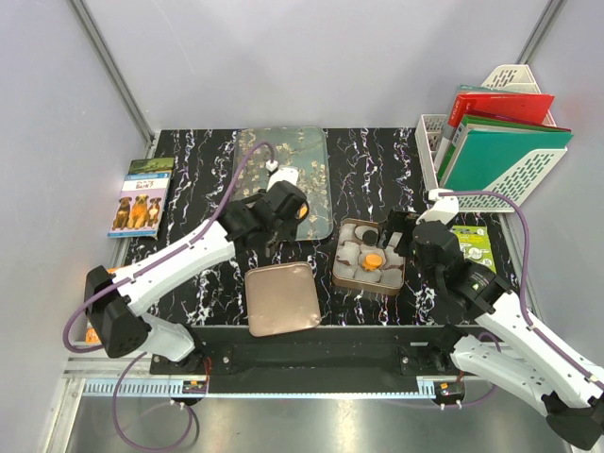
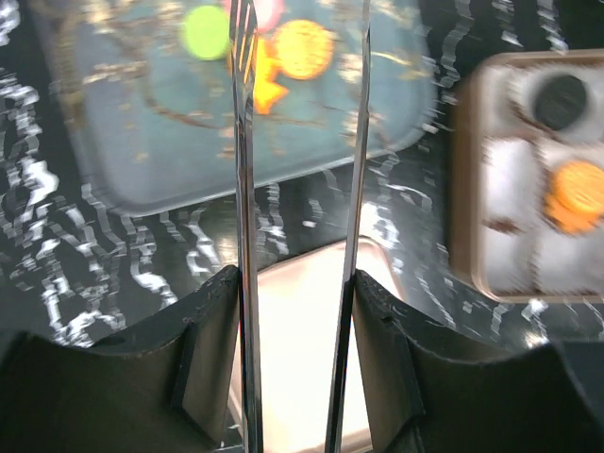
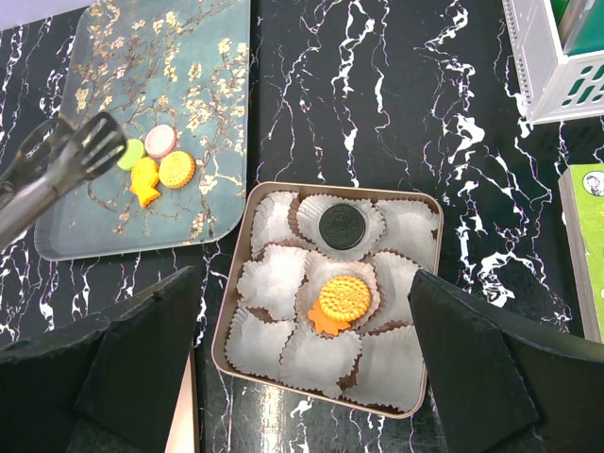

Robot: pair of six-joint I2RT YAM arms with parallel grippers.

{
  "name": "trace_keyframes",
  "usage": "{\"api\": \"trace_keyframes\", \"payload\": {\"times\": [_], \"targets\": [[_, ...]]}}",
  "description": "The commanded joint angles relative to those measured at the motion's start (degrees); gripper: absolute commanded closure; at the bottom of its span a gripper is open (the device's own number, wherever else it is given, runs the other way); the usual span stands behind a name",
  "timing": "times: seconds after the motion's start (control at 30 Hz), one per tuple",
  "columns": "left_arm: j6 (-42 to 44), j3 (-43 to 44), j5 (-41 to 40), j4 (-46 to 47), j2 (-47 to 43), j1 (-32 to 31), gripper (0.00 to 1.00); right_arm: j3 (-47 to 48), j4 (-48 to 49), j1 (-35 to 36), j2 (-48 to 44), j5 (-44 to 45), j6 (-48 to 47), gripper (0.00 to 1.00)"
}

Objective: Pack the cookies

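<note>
Four cookies lie on the floral tray point(image 3: 113, 57): a green one point(image 3: 130, 154), a pink one point(image 3: 160, 140), a round orange one point(image 3: 176, 169) and a fish-shaped orange one point(image 3: 143, 181). My left gripper point(image 2: 294, 283) holds metal tongs point(image 3: 66, 160), whose parted tips hover just left of that cluster. The square tin point(image 3: 226, 302) holds white paper cups, with a dark brown cookie point(image 3: 340, 226) in a back cup. A round orange cookie point(image 3: 344, 297) lies over another orange piece in the middle cup. My right gripper point(image 3: 321, 377) hangs open above the tin's right side.
The rose-gold tin lid point(image 1: 280, 298) lies flat left of the tin, near the front edge. A white file rack with books point(image 1: 500, 132) stands at the back right. A dog booklet point(image 1: 142, 196) lies at the left edge and a green packet point(image 1: 472, 247) right of the tin.
</note>
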Motion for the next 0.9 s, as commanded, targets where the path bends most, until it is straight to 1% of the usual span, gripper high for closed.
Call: {"api": "trace_keyframes", "payload": {"times": [0.0,0.13,0.3,0.43,0.53,0.67,0.73,0.87], "targets": [[-0.51,-2.0,-0.97,1.31,-2.04,3.7,0.48,1.05,1.4,-0.05,-0.05,1.02,0.14,0.0],[-1.04,-3.58,0.0,1.83,-0.55,5.47,0.48,0.96,1.75,-0.05,0.57,0.75,0.14,0.0],[-1.57,-4.82,0.79,3.5,-0.11,5.56,0.49,0.96,1.84,0.03,0.74,0.58,-0.04,0.0],[-0.69,-4.12,2.9,5.08,-0.98,5.47,0.51,0.79,2.1,-0.05,1.36,0.14,0.14,0.0],[0.88,-2.02,3.69,5.96,-1.08,3.99,0.53,0.78,2.28,-0.05,2.5,0.14,-0.04,0.0],[6.06,2.56,1.58,5.88,1.64,-2.5,0.53,1.48,2.19,-0.05,4.69,0.49,-0.13,0.0],[7.56,5.36,1.76,5.7,3.22,-4.19,0.53,2.27,1.84,-0.05,5.48,1.28,-0.3,0.0],[9.59,8.62,7.63,5.7,5.25,-4.81,0.53,5.53,1.49,-0.05,6.63,3.73,-0.21,0.0]]}}
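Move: The green cookie that the left hand's tongs seem meant for lies on the tray about 13 cm ahead of that hand, some 1 cm left and 17 cm below it. From the same hand at that depth, the pink cookie is 14 ahead and 3 right, the fish cookie 10 ahead and 2 right, the orange round 11 ahead and 6 right. From the right hand, the green cookie is about 16 ahead, 26 left, 20 down. Over the tray cookies, the tongs already in the left hand swing left and dip, the hand going nearly 4 cm left and about 3.5 cm down. Squeezing them slightly together, it then turns back, lifting and sweeping right some 8 cm towards the cookie box as the wrist swings clockwise. The open right hand sinks about 2 cm over the box late on, touching nothing. ##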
